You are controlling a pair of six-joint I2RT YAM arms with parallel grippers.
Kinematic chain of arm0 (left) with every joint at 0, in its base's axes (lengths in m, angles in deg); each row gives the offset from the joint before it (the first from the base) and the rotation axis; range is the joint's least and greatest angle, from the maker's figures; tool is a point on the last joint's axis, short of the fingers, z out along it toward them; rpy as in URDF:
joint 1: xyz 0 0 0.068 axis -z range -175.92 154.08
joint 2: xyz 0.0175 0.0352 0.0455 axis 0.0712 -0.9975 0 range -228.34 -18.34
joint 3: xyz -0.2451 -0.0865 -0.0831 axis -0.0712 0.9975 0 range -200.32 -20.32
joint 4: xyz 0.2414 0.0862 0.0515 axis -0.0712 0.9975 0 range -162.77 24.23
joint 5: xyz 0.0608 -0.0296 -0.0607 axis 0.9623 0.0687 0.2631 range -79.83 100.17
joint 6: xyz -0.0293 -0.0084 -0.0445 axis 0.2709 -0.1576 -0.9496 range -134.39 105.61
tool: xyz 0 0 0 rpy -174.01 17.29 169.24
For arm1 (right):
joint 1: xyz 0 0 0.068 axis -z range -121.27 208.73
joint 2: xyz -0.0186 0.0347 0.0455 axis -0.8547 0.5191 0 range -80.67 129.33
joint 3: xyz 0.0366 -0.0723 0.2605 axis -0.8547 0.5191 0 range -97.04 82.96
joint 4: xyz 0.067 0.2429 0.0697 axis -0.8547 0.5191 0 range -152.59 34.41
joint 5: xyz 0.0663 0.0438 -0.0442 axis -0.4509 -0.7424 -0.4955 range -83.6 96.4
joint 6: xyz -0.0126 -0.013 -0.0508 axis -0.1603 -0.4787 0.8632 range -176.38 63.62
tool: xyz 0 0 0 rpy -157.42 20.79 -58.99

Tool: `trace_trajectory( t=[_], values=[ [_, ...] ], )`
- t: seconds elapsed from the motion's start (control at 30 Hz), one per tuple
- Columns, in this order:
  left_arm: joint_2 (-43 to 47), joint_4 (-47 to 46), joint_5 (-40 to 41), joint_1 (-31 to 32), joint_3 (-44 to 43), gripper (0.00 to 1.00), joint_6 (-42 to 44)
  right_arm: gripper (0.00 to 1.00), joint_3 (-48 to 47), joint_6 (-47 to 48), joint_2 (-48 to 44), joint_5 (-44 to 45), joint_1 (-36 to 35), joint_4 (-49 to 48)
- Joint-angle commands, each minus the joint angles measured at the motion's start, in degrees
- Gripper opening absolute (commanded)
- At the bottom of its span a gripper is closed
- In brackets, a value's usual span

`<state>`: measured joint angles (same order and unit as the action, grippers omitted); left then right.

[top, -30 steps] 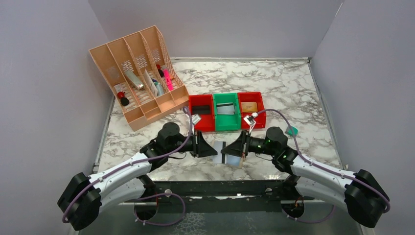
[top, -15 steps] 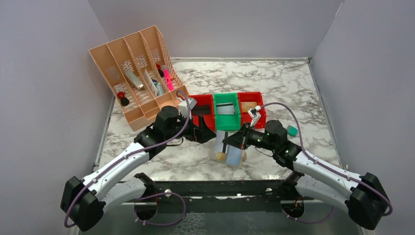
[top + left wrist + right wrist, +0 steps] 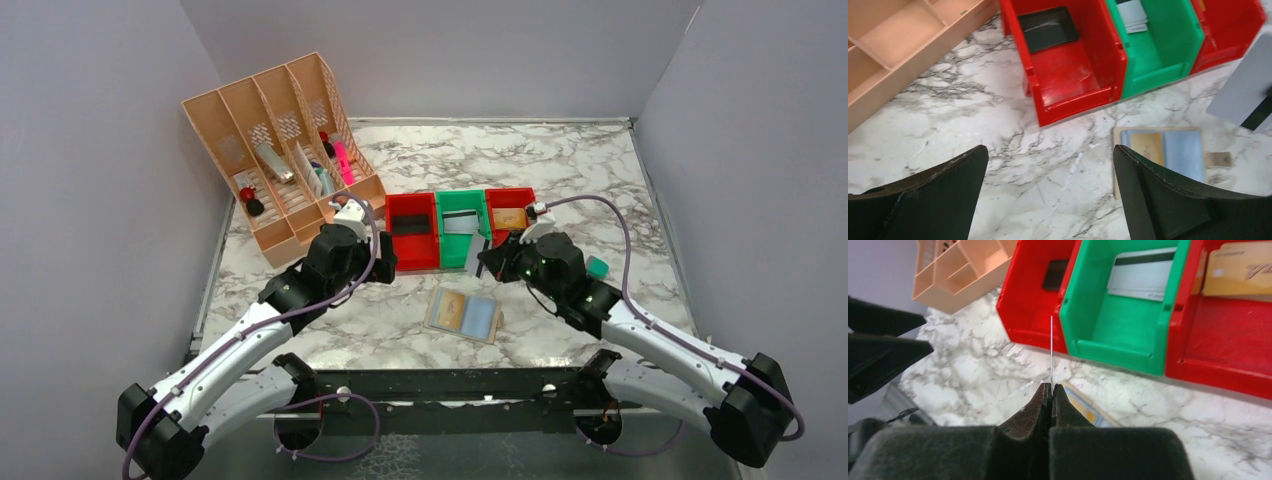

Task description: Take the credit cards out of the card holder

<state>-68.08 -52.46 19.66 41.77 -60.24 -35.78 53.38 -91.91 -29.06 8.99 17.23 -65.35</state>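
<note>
The card holder [image 3: 463,313] lies open and flat on the marble, tan-rimmed with pale blue panels; a yellow card [image 3: 1149,150] sits in its left panel. My right gripper [image 3: 1051,386] is shut on a thin grey credit card [image 3: 1051,347], seen edge-on in the right wrist view and held above the table just in front of the bins [image 3: 474,256]. My left gripper [image 3: 1050,155] hangs open with nothing between its fingers, left of the holder and in front of the left red bin [image 3: 1068,75].
Three bins stand in a row: the left red one holds a black card [image 3: 1048,30], the green one [image 3: 462,232] a grey striped card [image 3: 1140,275], the right red one [image 3: 513,212] a tan card [image 3: 1238,270]. A peach organizer [image 3: 285,160] stands back left. A small teal object [image 3: 597,267] lies right.
My left gripper opened, let go of the card holder and drew back to the left. The holder now lies flat. My right gripper pulled the grey card out toward the bins.
</note>
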Motion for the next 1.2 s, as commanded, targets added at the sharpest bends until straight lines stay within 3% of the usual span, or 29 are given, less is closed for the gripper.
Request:
trace_trajectory(
  t=[0.0,0.53,0.9,1.17],
  values=[
    [1.6,1.7,6.4,-0.3,1.5,0.99,3.7,0.01,-4.7,9.2,4.9,9.4,0.4,-1.1],
    [2.5,4.4,10.7,-0.3,1.0,0.99,3.3,0.01,-26.0,38.3,37.5,14.6,0.4,-2.3],
    [2.9,5.6,14.0,-0.3,0.5,0.99,2.8,0.01,-27.7,58.4,46.9,19.1,0.4,-10.4],
    [2.4,5.7,14.3,-0.3,0.4,0.99,2.6,0.01,-26.2,68.6,48.4,15.5,0.5,-17.0]
  ],
)
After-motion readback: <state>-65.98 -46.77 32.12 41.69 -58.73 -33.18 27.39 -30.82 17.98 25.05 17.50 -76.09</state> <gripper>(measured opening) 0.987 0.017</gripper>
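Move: The right hand, already gripping a grey credit card, has the white cards in the green bin about 17 cm ahead, 4 cm left and 14 cm below. From that hand, the gold cards in the red bin lie 18 cm ahead and 7 cm right, the black case 16 cm ahead and 16 cm left, and the open card holder roughly 5 cm back and 4 cm left. The white cards lie some 16 cm ahead and 14 cm right of the left hand. Carry the gripped credit card forward with the right gripper, about 16 cm over the green bin; sink some 7 cm, mostly in the second half, and roll the hand about 60 degrees, left side dropping, towards the white cards. Keep the fingers shut on the card. Meanwhile draw the wide-open left gripper 5 cm left, clear of the bins. ##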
